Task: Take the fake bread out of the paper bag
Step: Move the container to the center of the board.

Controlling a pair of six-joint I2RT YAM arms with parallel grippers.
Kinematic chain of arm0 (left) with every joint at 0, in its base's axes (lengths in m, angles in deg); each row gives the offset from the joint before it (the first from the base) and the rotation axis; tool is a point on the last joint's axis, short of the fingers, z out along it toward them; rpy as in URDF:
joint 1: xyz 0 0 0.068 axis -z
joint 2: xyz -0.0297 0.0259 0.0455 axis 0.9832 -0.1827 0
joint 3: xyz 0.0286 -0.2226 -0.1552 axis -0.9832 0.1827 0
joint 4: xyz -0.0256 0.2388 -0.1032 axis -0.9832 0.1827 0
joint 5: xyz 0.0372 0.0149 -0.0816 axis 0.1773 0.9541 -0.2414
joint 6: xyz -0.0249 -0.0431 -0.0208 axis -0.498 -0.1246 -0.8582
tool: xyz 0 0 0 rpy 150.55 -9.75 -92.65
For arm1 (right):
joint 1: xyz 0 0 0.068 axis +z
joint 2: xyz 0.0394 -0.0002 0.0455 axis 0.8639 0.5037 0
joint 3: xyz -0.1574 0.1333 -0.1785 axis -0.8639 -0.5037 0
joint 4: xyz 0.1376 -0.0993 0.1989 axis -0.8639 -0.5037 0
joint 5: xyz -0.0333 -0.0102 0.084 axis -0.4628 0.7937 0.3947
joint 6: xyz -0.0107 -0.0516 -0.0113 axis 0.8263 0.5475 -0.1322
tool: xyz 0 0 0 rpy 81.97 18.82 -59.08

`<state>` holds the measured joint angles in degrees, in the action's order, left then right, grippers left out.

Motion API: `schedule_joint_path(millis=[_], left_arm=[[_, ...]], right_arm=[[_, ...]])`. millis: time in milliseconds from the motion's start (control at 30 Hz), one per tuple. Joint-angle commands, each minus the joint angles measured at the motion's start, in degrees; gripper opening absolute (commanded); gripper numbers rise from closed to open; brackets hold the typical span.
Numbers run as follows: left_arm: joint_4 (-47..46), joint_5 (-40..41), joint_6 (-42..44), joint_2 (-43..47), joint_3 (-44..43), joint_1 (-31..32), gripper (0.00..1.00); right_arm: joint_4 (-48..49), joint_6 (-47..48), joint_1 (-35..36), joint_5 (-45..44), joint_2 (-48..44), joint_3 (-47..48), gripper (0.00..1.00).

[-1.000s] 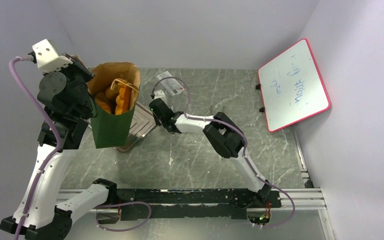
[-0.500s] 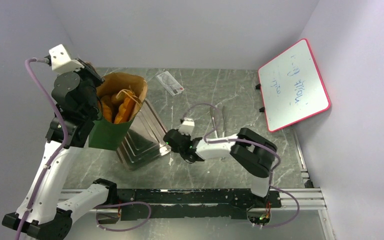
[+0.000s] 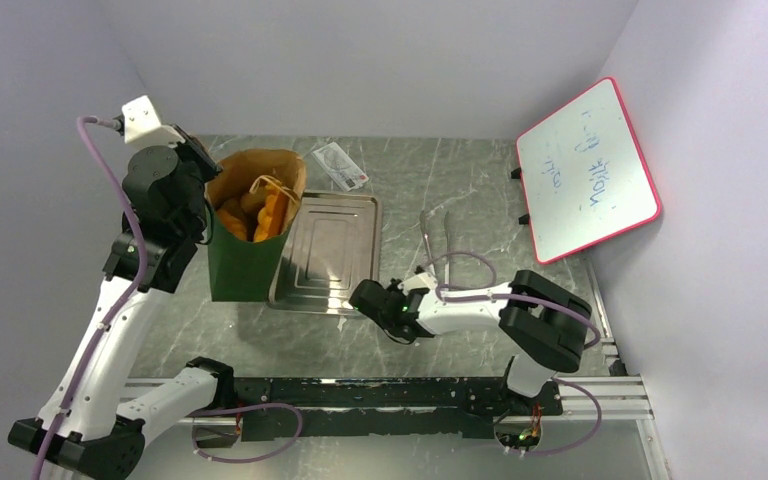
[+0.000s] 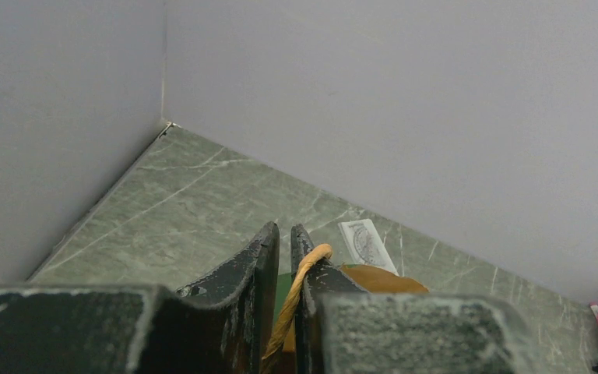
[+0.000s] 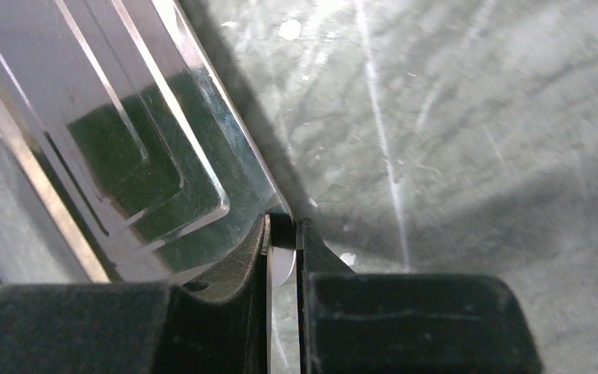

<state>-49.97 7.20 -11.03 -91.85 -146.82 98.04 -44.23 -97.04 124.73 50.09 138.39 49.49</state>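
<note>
The dark green paper bag [image 3: 244, 262] hangs upright at the left, its brown mouth open. Orange fake bread [image 3: 260, 213] pieces fill its top. My left gripper [image 3: 203, 170] is at the bag's far-left rim. In the left wrist view this left gripper [image 4: 284, 238] is shut on the bag's tan handle [image 4: 305, 279], and the brown bag lining [image 4: 378, 276] shows just beyond it. My right gripper [image 3: 370, 297] lies low on the table. In the right wrist view the right gripper [image 5: 283, 226] is shut on the near corner of the metal tray [image 5: 86, 117].
The flat metal tray [image 3: 328, 252] lies right of the bag. A printed card [image 3: 340, 165] lies at the back. A thin metal piece [image 3: 432, 235] lies mid-table. A red-framed whiteboard [image 3: 585, 170] leans on the right wall. The arms' mounting rail [image 3: 380, 395] runs along the near edge.
The right gripper dragged the tray out from under the bag, toward the near right, and the tray turned square. The left arm carried the bag slightly right and lower.
</note>
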Motion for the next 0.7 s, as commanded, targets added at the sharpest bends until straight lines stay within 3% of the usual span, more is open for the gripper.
schedule_joint_path(millis=[0,167,367,667], left_arm=[[-4.5,-1.3,-0.7,-0.3,0.6,-0.5,0.07],[-5.0,-1.8,-0.7,-1.0,0.8,-0.5,0.07],[-5.7,-2.6,-0.7,-2.0,1.0,-0.5,0.07],[-6.7,-3.9,-0.7,-2.9,1.6,-0.5,0.07]], right_arm=[[-23.9,-10.8,0.5,9.5,3.1,-10.1,0.0],[-21.8,-17.6,1.4,15.2,-2.4,-16.7,0.0],[-27.4,-24.5,3.8,16.9,-6.5,-18.3,0.0],[-28.8,-39.1,11.0,24.6,-13.8,-24.6,0.0]])
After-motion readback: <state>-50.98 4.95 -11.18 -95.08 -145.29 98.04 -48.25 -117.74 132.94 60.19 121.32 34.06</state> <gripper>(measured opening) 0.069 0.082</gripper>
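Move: My right fingers already pinch the tray's near right corner at rim height. The tray's centre is about 12 cm ahead and 6 cm left, the table's middle some 10 cm ahead and 4 cm right. The tongs lie 12 cm ahead, 15 cm right; the bag hangs 8 cm ahead, 18 cm left. My left hand holds it by the handle, 6 cm right of and 20 cm below that hand; the table's middle is 24 cm right, 42 cm below. I keep the corner pinched in my right fingers and drag the tray over the table, diagonally back and right at first, then mostly straight back towards my base, about 9 cm back in all, speeding up, while the wrist tips some 15 degrees steeper. My left hand keeps the bag's handle and eases down and forward about 3 cm. ##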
